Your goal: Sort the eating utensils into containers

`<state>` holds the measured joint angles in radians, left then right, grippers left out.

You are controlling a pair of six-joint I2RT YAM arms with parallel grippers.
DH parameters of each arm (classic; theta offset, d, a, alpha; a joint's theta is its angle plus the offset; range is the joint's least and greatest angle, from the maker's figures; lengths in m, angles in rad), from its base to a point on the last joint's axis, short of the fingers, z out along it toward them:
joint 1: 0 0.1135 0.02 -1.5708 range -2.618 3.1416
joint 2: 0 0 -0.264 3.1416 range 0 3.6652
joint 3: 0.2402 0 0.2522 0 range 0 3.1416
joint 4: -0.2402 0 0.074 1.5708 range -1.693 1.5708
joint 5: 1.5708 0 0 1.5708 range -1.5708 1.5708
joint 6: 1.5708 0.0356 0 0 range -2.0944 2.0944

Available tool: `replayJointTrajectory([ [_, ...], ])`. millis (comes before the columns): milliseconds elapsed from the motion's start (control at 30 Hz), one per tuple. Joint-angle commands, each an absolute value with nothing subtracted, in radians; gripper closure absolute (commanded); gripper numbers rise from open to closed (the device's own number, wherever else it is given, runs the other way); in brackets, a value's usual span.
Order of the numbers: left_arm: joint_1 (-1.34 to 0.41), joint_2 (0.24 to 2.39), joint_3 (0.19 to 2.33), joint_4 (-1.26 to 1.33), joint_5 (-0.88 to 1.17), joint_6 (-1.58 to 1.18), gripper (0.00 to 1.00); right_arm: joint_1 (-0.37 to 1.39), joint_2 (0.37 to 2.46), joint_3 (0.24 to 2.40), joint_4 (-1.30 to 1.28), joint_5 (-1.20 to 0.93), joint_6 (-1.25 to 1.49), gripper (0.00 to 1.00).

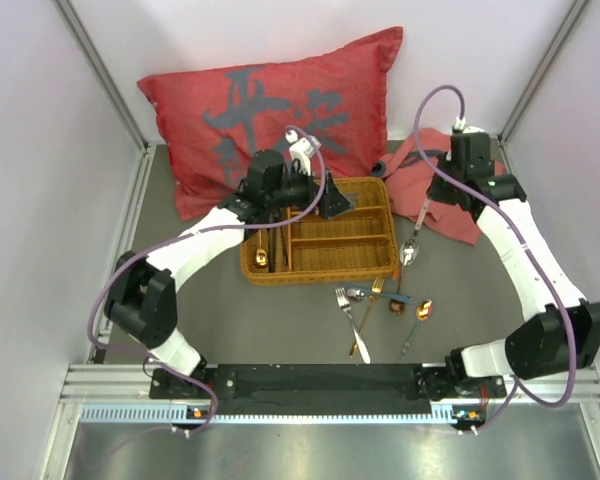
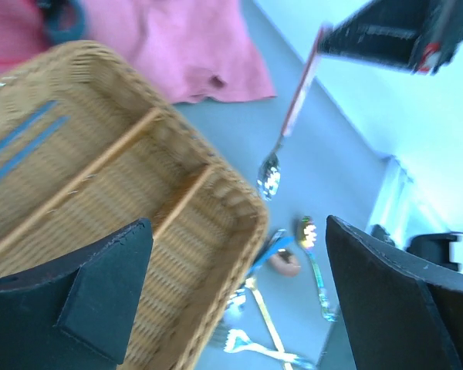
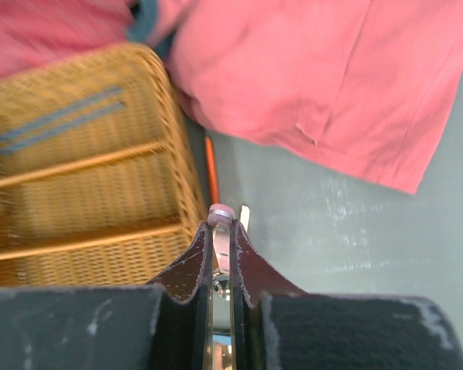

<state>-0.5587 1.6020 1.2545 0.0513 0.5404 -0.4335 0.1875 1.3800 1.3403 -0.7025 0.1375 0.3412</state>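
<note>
The wicker tray (image 1: 365, 262) (image 2: 116, 193) (image 3: 77, 193) lies mid-table, with blue chopsticks (image 2: 19, 146) (image 3: 62, 116) in one compartment and a copper spoon (image 1: 263, 258) in the long left one. My left gripper (image 1: 335, 203) (image 2: 235, 231) hovers open over the tray's right end, empty. To the tray's right, my right gripper (image 1: 427, 203) (image 3: 222, 227) is shut on the pink handle of a silver spoon (image 1: 411, 248) (image 2: 282, 131) that hangs bowl-down above the table. Several utensils lie loose in front of the tray: forks (image 1: 350, 312) (image 2: 266, 327), a copper spoon (image 1: 425, 308) (image 2: 284, 262) and an iridescent spoon (image 2: 315, 262).
A red cushion (image 1: 270, 110) leans at the back behind the tray. A crumpled pink cloth (image 1: 450, 205) (image 3: 309, 77) lies at the back right, under the right arm. A thin orange stick (image 3: 211, 169) rests on the table against the tray's right side.
</note>
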Motion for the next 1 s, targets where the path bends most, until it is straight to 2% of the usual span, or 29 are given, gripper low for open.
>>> replayJointTrajectory([
  [0,-0.604,1.650,1.296,0.210,0.638,-0.511,0.03,0.190,1.309,1.436,-0.759,0.115,0.350,1.00],
  [300,-0.721,1.791,1.422,0.258,0.617,-0.508,0.04,0.219,1.256,1.488,-0.787,-0.034,0.409,1.00],
  [433,-0.762,1.847,1.465,0.295,0.626,-0.525,0.07,0.225,1.238,1.441,-0.735,-0.142,0.462,1.00],
  [633,-0.795,1.902,1.502,0.285,0.604,-0.526,0.14,0.232,1.212,1.411,-0.696,-0.187,0.503,1.00],
  [767,-0.799,1.925,1.505,0.288,0.617,-0.528,0.31,0.232,1.204,1.410,-0.690,-0.199,0.514,1.00],
  [867,-0.798,1.933,1.502,0.291,0.635,-0.534,0.79,0.232,1.204,1.404,-0.689,-0.201,0.517,1.00],
  [900,-0.796,1.931,1.500,0.285,0.637,-0.531,1.00,0.232,1.204,1.401,-0.686,-0.204,0.518,1.00],
  [933,-0.796,1.927,1.499,0.272,0.631,-0.528,1.00,0.232,1.207,1.394,-0.683,-0.213,0.518,0.95],
  [967,-0.793,1.924,1.494,0.264,0.618,-0.516,1.00,0.232,1.207,1.391,-0.683,-0.212,0.520,0.84],
])
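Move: The pink-handled spoon already hangs from the right hand's shut fingers, its middle about 5 cm back, 2 left and 6 below that hand. From the open left hand the spoon's middle lies some 21 cm right, 3 back and 8 lower. The left hand itself is roughly 24 cm left of the right hand, 3 back. The basket's middle is about 5 cm back, 3 left and 21 below the left hand; the red cloth lies some 8 cm ahead, 4 right and 20 below the right hand. The spoon is brought to a hand-over above the basket's right side: the right hand, keeping its grip, lifts it about 7 cm, then carries it as far left and a little back, rolling its left side up. The wide-open left hand sweeps some 14 cm right and a little back to meet the spoon, turning clockwise, sinks slightly at the end and shuts on the handle below the right fingers. ##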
